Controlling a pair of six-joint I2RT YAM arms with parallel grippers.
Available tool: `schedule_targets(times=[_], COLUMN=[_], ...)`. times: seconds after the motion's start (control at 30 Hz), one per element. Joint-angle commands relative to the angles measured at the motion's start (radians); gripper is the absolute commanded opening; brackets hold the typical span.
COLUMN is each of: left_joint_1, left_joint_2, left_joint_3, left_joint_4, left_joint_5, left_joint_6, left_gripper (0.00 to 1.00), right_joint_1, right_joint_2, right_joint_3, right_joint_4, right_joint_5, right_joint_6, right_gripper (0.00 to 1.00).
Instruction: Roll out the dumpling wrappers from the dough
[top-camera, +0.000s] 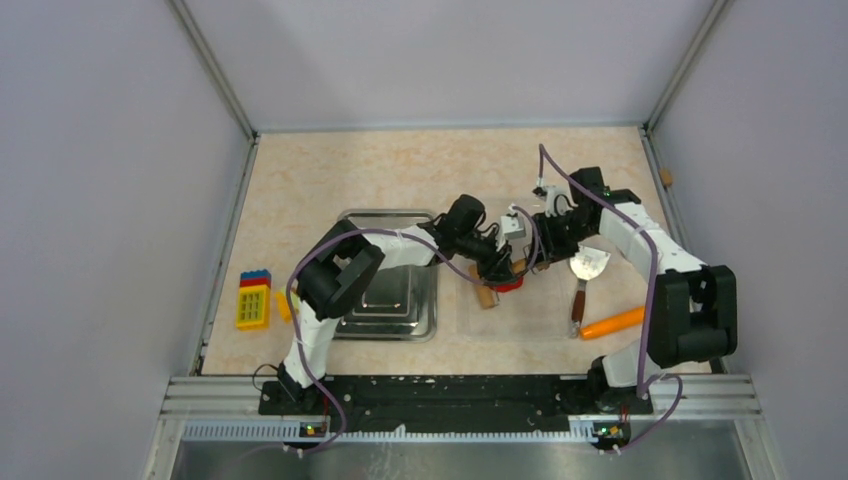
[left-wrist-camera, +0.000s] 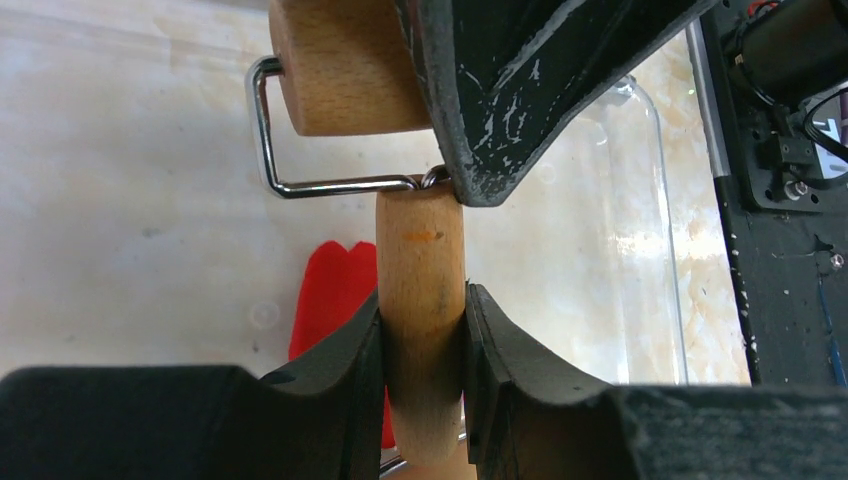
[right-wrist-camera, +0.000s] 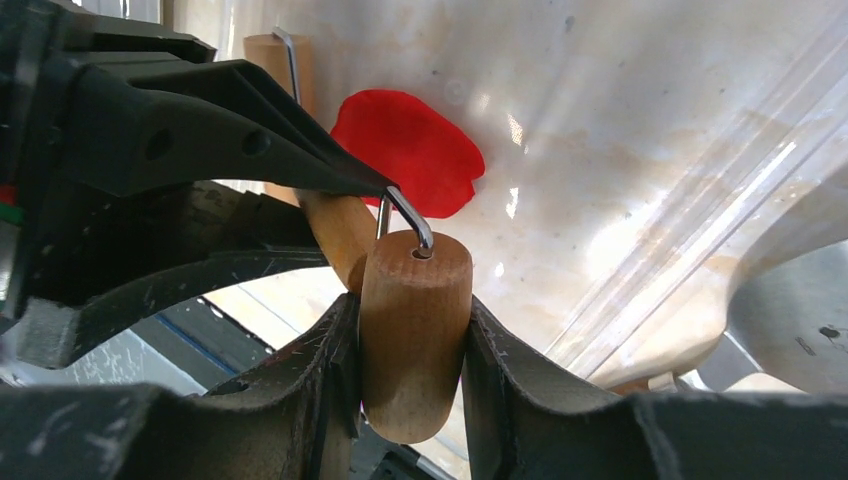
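Observation:
The dough (top-camera: 510, 285) is a flattened bright red piece with an uneven edge, lying on a clear mat (top-camera: 530, 320). It also shows in the left wrist view (left-wrist-camera: 328, 295) and the right wrist view (right-wrist-camera: 410, 145). My left gripper (left-wrist-camera: 422, 300) is shut on the wooden handle (left-wrist-camera: 420, 250) of a small wire-framed roller. My right gripper (right-wrist-camera: 415, 310) is shut on that tool's wooden end piece (right-wrist-camera: 415, 300). Both grippers (top-camera: 497, 265) (top-camera: 540, 250) meet just above the dough. A second wooden roller end (left-wrist-camera: 340, 65) pokes out at the near left, beside the dough. The dumpling wrappers are out of view.
A steel tray (top-camera: 390, 290) sits left of the mat. A metal spatula (top-camera: 588, 265) and an orange carrot (top-camera: 612, 323) lie to the right. Yellow toy blocks (top-camera: 253, 300) rest near the left wall.

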Motion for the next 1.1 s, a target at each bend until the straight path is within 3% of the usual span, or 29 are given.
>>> schedule_targets(times=[0.0,0.3,0.5,0.77,1.07], left_joint_1=[0.028,0.049,0.031,0.019,0.018], left_joint_2=[0.029,-0.144,-0.063,0.056,0.099], left_joint_3=[-0.048,0.029,0.173,0.233,0.171], left_joint_4=[-0.035,-0.051,-0.047,0.012,0.003], left_joint_5=[-0.044,0.005,0.018,-0.003,-0.018], left_joint_6=[0.047,-0.053,-0.103,-0.158,-0.098], left_gripper=[0.0,0.0,0.0,0.0,0.0], right_joint_1=[0.014,0.023,-0.028,-0.083,-0.082], right_joint_2=[0.016,-0.014,-0.044,-0.057,-0.042], right_joint_3=[-0.018,0.182,0.275,0.234,0.091], right_joint_4=[0.036,-0.08,-0.151,-0.169,-0.078], right_joint_5=[0.07,-0.067,-0.044,-0.013,0.033], right_joint_6=[-0.024,-0.017,-0.032,-0.059,-0.047], right_gripper=[0.0,0.0,0.0,0.0,0.0])
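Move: The red dough lies almost straight beneath the left hand, about 5 cm down. The large roller at the low end of the tool sits by the dough's left edge, some 5 cm left and 3 cm back of this hand. The baking tray's middle is about 26 cm to its left and 1 cm ahead. From the right hand the dough is about 6 cm left, level fore and aft, 9 cm below; the spatula is some 12 cm right and 1 cm back. Keep the left gripper pinched on the handle and the right on the small roller. Ease both down and left barely a centimetre, then raise the tool together by about 8 cm while carrying it forward; swing right until both hands are some 3 cm right of their start, and lower about 4 cm towards the dough, easing slightly back. ##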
